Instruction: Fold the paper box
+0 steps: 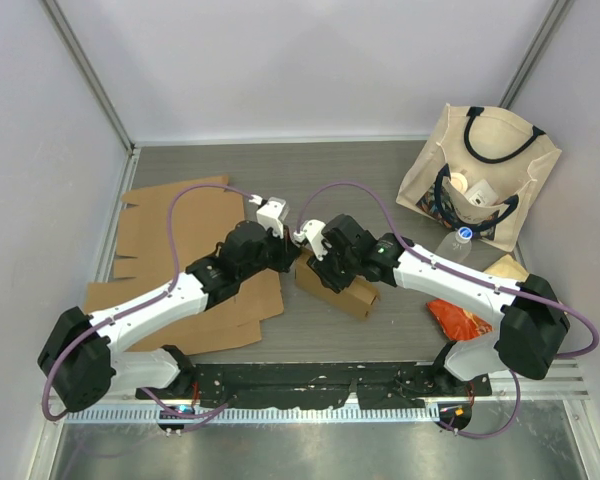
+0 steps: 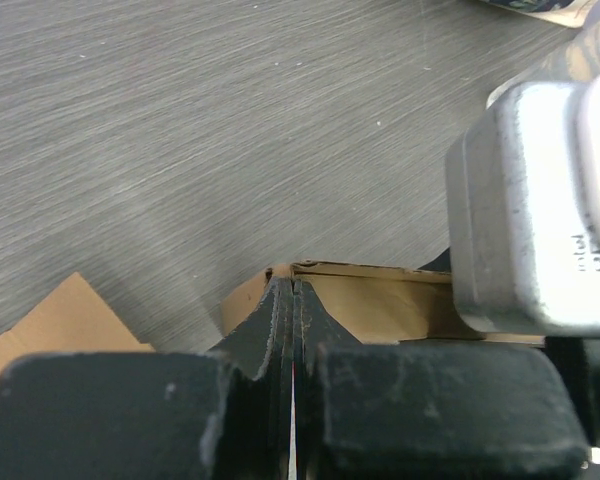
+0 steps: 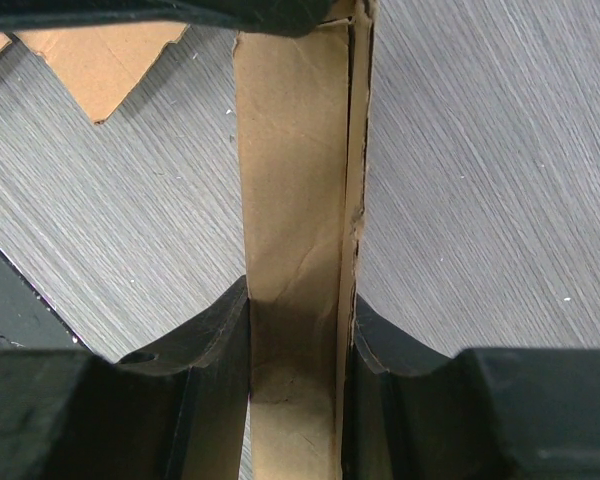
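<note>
The paper box (image 1: pixel 348 293), a small brown cardboard carton, lies at the middle of the table between both arms. My right gripper (image 1: pixel 320 270) is shut on it. In the right wrist view one finger presses on each side of the narrow box (image 3: pixel 292 150), and the gripper (image 3: pixel 300 300) straddles it. My left gripper (image 1: pixel 294 258) is shut, with its fingers pressed together and nothing seen between them. In the left wrist view its tips (image 2: pixel 294 287) touch the upper edge of the box (image 2: pixel 380 305) at a corner. The right arm's silver wrist camera (image 2: pixel 530 200) looms close on the right.
Flat cardboard sheets (image 1: pixel 175 235) lie under and left of the left arm. A cream tote bag (image 1: pixel 480 170) stands at the back right, with a clear bottle (image 1: pixel 463 238) in front of it. An orange packet (image 1: pixel 458 318) lies by the right arm's base. White walls enclose the table.
</note>
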Robot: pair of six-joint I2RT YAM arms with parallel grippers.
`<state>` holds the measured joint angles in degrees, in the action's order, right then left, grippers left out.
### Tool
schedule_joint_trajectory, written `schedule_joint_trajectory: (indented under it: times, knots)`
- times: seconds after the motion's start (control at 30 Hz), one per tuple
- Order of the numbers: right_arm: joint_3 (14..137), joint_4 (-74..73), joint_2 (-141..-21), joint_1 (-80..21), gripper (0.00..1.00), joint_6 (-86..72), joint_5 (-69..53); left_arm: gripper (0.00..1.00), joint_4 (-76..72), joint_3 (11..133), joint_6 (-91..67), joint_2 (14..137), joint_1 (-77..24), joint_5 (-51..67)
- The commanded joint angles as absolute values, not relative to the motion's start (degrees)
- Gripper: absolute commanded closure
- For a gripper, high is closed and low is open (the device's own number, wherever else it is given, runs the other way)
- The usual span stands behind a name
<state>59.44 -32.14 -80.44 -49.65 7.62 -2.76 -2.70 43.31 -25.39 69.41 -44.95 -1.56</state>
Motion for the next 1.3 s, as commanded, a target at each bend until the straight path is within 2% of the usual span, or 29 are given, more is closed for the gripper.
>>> schedule_joint_trajectory:
  times: [0.0, 0.13, 0.2, 0.27, 0.5, 0.63, 0.77, 0.9, 1.03, 1.13, 1.27]
  knots:
    - [58.8, -28.92, -79.1, -49.92, 0.68, 9.14, -3.34, 1.0, -0.53, 42.54, -20.49, 67.85, -45.18, -6.32]
    - [58.8, -28.65, -79.36, -49.92, 0.69, 9.14, -3.43, 1.0, -0.18, 42.89, -20.74, 68.2, -45.18, -6.07]
    - [58.8, -28.65, -79.45, -49.92, 0.68, 9.05, -3.52, 0.97, -0.44, 42.98, -21.09, 68.64, -45.18, -5.28]
    - [58.8, -28.74, -79.54, -49.92, 0.69, 9.05, -3.78, 1.0, -0.7, 43.07, -22.06, 69.08, -45.18, -3.35]
    - [58.97, -28.3, -79.63, -49.92, 0.69, 8.88, -3.78, 1.0, 1.84, 45.52, -27.5, 72.34, -45.18, -0.27]
    - [58.97, -28.21, -79.54, -49.92, 0.69, 8.88, -3.87, 1.0, -1.84, 43.33, -30.85, 70.76, -45.18, -0.35]
    - [58.97, -28.65, -79.28, -49.92, 0.69, 8.88, -3.08, 1.0, 2.18, 42.98, -28.04, 70.4, -45.18, -3.77]
    - [59.24, -28.3, -78.75, -49.92, 0.58, 6.77, -1.93, 1.0, 2.64, 41.93, -26.46, 69.61, -45.18, -4.92]
    - [59.24, -27.86, -76.73, -49.92, 0.41, 0.45, -0.26, 1.0, 3.08, 41.31, -26.02, 69.52, -45.18, -5.54]
    - [60.2, -30.75, -74.36, -49.92, 0.33, -6.22, 5.0, 1.0, 3.43, 41.13, -25.49, 69.17, -45.18, -5.71]
    - [61.61, -36.47, -69.62, -49.92, 0.32, -14.4, 6.42, 1.0, 4.04, 41.13, -25.31, 68.55, -45.18, -5.98]
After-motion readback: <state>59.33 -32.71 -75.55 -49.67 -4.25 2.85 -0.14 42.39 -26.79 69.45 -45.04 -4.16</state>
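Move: The upright folded box stands between my hands, its far-left top corner right at my left hand's shut fingertips. Its middle is about 7 cm back, 9 cm right and 5 cm below that hand. My right fingers already straddle the box, its middle some 2 cm back, 2 cm right and 3 cm below them. The near cardboard sheet's middle lies roughly 24 cm left and 12 cm back of my left hand, 11 cm lower. The bottle is about 28 cm right and 8 cm ahead of my right hand. I keep my left fingertips shut at the box's far-left top corner and work them down about 1.5 cm, with small shifts left, right and left again. My right hand holds the box still at first; near the end its fingers open wide, freeing the sides, and it rises some 2 cm, turning about 10 degrees clockwise. ##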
